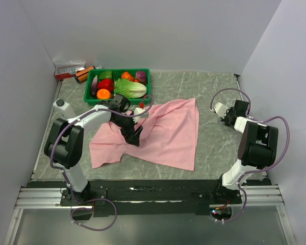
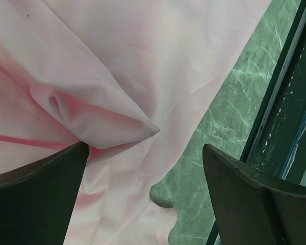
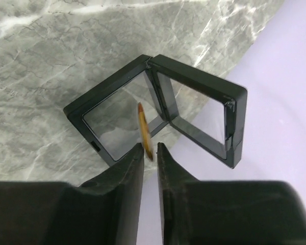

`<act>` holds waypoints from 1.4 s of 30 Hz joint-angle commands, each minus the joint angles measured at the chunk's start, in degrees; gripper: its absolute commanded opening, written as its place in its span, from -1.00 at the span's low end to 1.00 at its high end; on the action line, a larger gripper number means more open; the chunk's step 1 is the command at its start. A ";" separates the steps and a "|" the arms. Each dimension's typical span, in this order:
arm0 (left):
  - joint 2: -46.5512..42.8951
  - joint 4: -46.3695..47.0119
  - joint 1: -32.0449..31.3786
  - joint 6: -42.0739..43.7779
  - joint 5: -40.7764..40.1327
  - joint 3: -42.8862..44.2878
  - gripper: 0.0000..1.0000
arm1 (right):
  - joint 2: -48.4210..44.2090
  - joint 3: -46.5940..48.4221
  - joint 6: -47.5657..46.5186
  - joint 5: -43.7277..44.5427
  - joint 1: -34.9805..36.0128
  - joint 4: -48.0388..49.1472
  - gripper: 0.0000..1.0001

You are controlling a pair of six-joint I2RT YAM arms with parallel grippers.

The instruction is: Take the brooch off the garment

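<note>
The pink garment [image 1: 168, 127] lies rumpled in the middle of the marble table. My left gripper [image 1: 134, 133] hovers low over its left part, jaws wide open, with only folded cloth [image 2: 143, 61] between the fingers. At the right side of the table my right gripper [image 3: 150, 148] hangs above an open black hinged case [image 3: 107, 86] with clear panes. The brooch [image 3: 145, 131], a slim gold-orange piece, shows blurred at the fingertips over the case's left half. The jaws stand slightly apart with a gap beside it.
A green basket [image 1: 90, 97] of toy vegetables stands at the back, just beyond the left arm. Small boxes and a can [image 1: 71, 70] sit in the back left corner. White walls close in three sides; the right wall is close to the case.
</note>
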 commanded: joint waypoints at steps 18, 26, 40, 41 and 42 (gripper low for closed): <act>-0.34 0.25 -0.98 -1.34 2.33 1.59 0.99 | -10.06 -1.29 7.58 -3.36 0.96 -11.90 -0.26; -2.26 1.92 -1.24 -2.75 0.85 0.45 0.99 | -18.76 12.15 29.27 -18.71 2.45 -34.31 -0.05; -6.40 8.16 7.53 -19.61 -10.31 23.28 0.99 | -13.43 48.78 76.31 -14.90 12.20 -32.55 1.00; -5.62 8.25 10.33 -20.84 -10.76 27.65 0.99 | -12.02 51.77 77.45 -12.87 13.16 -35.96 1.00; -5.18 8.42 11.66 -23.55 -11.37 29.78 0.99 | -10.87 56.93 78.07 -10.50 14.13 -37.30 1.00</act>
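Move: The right hand, its fingers just loosening on the brooch, hangs close over the black case: the case's tray lies about 3 cm below and 1 cm ahead, the open lid about 6 cm ahead and 3 cm to the right. The cloth's middle is roughly 38 cm left and 4 cm back. From the empty left hand the tray is some 50 cm right, 8 cm ahead and 5 cm lower; the green box's middle is about 27 cm ahead and 8 cm left. Slowly at first, the right hand backs about 4 cm and drifts left while its fingers part and let go of the brooch over the tray, then sweeps fast up and left, roughly 30 cm higher, easing forward again, fingers going wide open, left side rolling up some 60 degrees. Late on, the left hand, still wide open, lifts off up and forward from over the cloth towards the green box, turning counter-clockwise. ##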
